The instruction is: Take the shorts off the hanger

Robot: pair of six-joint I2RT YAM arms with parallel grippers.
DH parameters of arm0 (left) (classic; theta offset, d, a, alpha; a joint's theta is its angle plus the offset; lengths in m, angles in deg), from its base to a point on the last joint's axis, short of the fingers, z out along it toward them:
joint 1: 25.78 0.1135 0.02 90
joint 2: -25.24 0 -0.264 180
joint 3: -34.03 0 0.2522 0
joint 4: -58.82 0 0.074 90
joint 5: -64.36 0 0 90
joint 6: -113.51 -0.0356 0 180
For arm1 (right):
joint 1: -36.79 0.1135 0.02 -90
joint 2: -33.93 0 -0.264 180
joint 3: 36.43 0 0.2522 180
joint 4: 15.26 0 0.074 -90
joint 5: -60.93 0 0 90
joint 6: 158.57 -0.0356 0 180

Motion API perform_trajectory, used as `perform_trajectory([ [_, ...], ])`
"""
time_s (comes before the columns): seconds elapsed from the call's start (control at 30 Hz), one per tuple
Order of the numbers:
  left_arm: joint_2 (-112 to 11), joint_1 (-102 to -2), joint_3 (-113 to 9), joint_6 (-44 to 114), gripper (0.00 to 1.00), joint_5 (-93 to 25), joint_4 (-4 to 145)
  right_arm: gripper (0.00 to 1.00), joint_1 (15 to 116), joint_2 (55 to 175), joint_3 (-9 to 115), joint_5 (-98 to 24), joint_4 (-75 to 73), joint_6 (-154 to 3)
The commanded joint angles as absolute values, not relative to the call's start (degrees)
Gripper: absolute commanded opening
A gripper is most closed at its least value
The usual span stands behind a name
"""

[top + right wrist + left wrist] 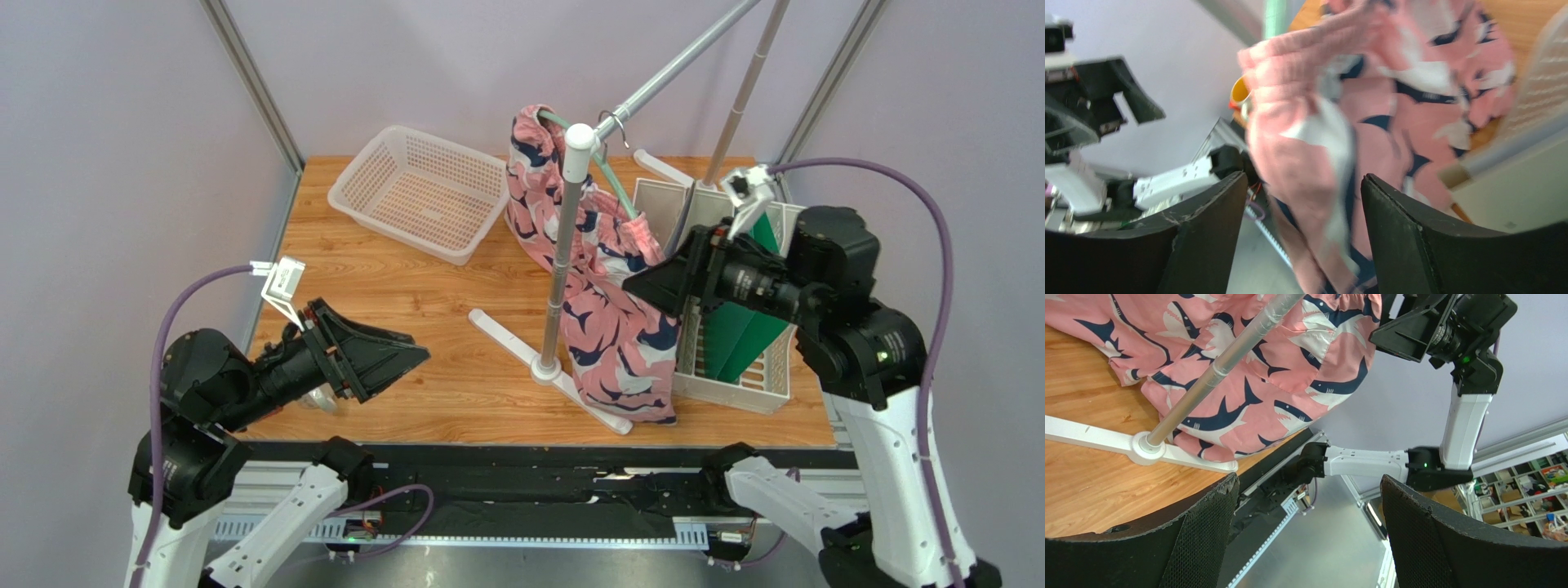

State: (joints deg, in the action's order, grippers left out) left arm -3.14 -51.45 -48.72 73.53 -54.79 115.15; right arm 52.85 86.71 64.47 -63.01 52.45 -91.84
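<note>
The pink shorts with navy-and-white shapes hang from the mint-green hanger on the rack, their lower end draped onto the table. My right gripper is at the right edge of the shorts, at mid height. In the right wrist view its jaws stand open with a bunched fold of the shorts between them, a gap on each side; a strip of the hanger shows above. My left gripper hovers open and empty at the near left, pointing toward the shorts.
A grey rack pole on a white cross base stands in front of the shorts. A white mesh basket sits at the back left. A white holder with green folders is under my right arm.
</note>
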Motion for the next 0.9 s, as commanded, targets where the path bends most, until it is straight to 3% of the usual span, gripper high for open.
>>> perform_trajectory([
  [0.0,-5.3,-51.1,-51.9,71.2,0.89,-57.1,116.7,0.72,67.3,90.4,70.6,-43.7,55.4,-90.8],
  [0.1,-6.0,-51.1,-54.0,70.0,0.88,-56.8,118.7,0.65,69.8,90.4,71.6,-36.5,56.3,-91.1],
  [0.17,-6.6,-51.1,-55.2,68.8,0.88,-56.3,120.3,0.51,69.8,90.1,71.5,-35.7,56.2,-91.8],
  [0.3,-7.7,-51.1,-58.7,66.5,0.88,-55.5,122.4,0.45,70.0,89.9,69.2,-35.5,55.2,-92.7],
  [0.6,-10.4,-51.1,-61.7,65.2,0.87,-54.5,125.4,0.14,70.0,90.2,69.8,-36.0,53.1,-94.8],
  [0.8,-11.1,-51.1,-63.1,65.0,0.87,-53.9,125.4,0.00,70.1,90.9,75.0,-38.9,54.3,-96.7],
  [0.87,-11.4,-51.1,-63.1,65.3,0.87,-53.7,125.1,0.00,70.1,92.7,77.6,-39.8,55.1,-97.1],
])
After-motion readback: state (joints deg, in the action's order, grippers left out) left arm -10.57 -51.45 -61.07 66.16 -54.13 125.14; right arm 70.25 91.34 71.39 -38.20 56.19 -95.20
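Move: Right at the right fingertips, the shorts' near edge just under the waistband lies about 2 cm ahead and 2 cm to the left, level with them. From the right hand, the green hanger's middle is some 8 cm ahead, 4 cm left and higher. The rack post stands roughly 3 cm ahead and 8 cm left, the file box about 8 cm ahead, 12 cm right and well below. That edge is about 9 cm ahead and 22 cm right of the left hand, at its height. Closing on the shorts just below the waistband, the right hand pushes about 2.5 cm left into the cloth, sinking slightly, then eases back right and a little forward while its fingers go from wide open to nearly shut and pinch the fabric. It rolls left side down and ends turned clockwise, both under 10 degrees. The left hand, empty and open, rises some 2 cm away from the cloth. ##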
